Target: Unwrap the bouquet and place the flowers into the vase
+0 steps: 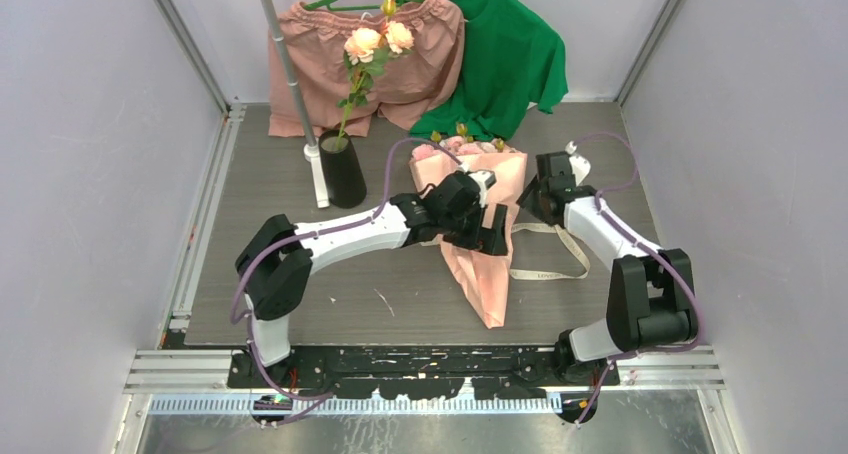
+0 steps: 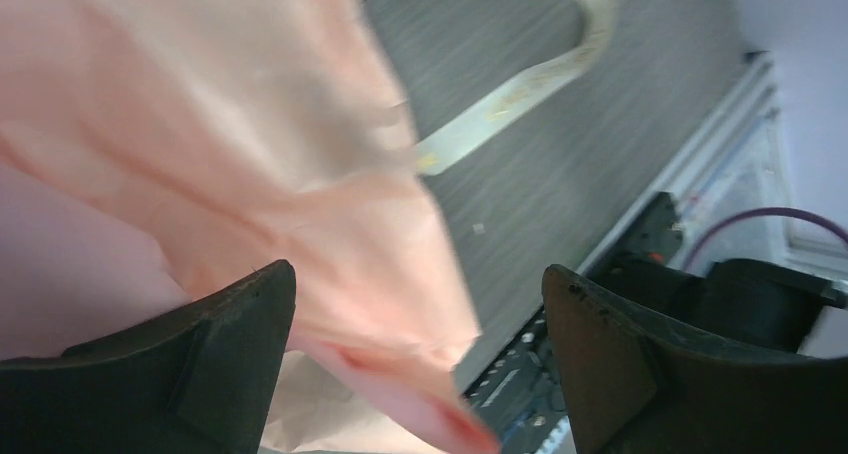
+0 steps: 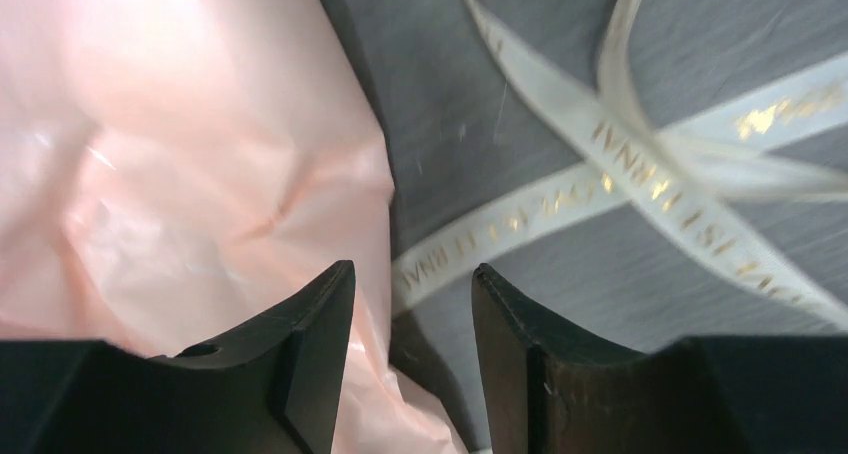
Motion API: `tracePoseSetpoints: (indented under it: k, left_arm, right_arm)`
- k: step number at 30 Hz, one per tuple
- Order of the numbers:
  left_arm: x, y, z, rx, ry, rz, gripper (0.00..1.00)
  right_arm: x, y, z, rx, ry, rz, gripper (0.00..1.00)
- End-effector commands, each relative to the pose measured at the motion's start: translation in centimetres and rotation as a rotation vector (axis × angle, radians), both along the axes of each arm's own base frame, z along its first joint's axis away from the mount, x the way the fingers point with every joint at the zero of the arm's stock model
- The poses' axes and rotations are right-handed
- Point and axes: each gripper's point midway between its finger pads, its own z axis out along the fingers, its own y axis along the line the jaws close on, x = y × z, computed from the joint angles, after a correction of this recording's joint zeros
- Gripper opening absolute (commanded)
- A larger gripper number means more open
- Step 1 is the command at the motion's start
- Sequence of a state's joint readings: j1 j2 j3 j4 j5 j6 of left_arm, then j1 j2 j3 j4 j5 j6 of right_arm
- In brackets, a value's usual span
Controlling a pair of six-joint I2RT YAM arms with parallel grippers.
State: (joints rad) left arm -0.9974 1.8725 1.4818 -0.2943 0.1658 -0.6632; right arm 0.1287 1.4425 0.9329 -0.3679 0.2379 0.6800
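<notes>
The bouquet lies on the table with its point toward the near edge, still inside its salmon-pink paper. Only the tops of the flowers show, at its far end. The cream ribbon lies loose on the table to the bouquet's right. My left gripper hovers wide open over the middle of the wrap. At the wrap's right edge my right gripper is open with nothing pinched. The black vase stands upright at the back left.
Peach-cream roses stand in the vase. A grey pole on a white base rises just left of it. Pink shorts and a green shirt hang on the back wall. Walls enclose the table on both sides.
</notes>
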Motion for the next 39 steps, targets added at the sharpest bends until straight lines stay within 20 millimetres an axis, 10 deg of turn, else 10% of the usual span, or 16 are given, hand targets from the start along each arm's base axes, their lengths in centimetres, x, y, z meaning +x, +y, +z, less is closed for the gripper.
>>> tracePoseSetpoints:
  k: [1,9,25,29,32,39]
  left_arm:
    - [1.6,2.5,-0.7,0.007,-0.016,0.095,0.93]
    - [1.0,5.4,-0.9,0.008,-0.014,0.137,0.93]
    - [-0.1,6.9,0.3,-0.025,-0.032,0.137,0.93]
    - [-0.3,7.1,0.4,-0.027,-0.035,0.137,0.93]
    - [-0.3,7.3,0.7,-0.031,-0.040,0.141,0.93]
    - [-0.3,7.5,0.4,-0.028,-0.039,0.150,0.93]
  right_arm:
    - [-1.8,2.4,-1.6,0.093,0.025,0.018,0.52]
    - [-3.8,2.8,-3.7,0.156,0.068,-0.032,0.53]
    - [-1.1,2.9,-8.1,0.233,0.056,-0.211,0.51]
    - [-0.9,2.5,-8.1,0.222,0.052,-0.237,0.35]
    - [-0.9,2.0,-7.8,0.204,0.047,-0.256,0.03]
    - [-0.8,0.6,-3.5,0.156,-0.057,-0.280,0.01]
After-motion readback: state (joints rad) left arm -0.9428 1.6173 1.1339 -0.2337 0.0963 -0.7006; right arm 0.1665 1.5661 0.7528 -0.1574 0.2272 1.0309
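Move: The right hand's half-open fingers are after the pale ribbon where it comes out at the paper's edge, about 3 cm to their left, 1 cm back and 8 cm below. From this hand the wrapping paper's middle is roughly 11 cm left and 5 cm back, and the flowers some 14 cm ahead and 17 cm left. The open left hand is over the lower wrap, with the paper's loose flap about 5 cm to its left, 3 cm ahead and 10 cm below. The right fingers pinch the ribbon by the paper's edge, shutting from half open after the hand sinks about 7 cm, first drawing back some 5 cm and then coming forward again, while drifting left and twisting slightly clockwise. The left hand, fingers wide, sweeps about 8 cm left, dipping 6 cm and rising most of that again, drawing the flap leftward with a finger. ##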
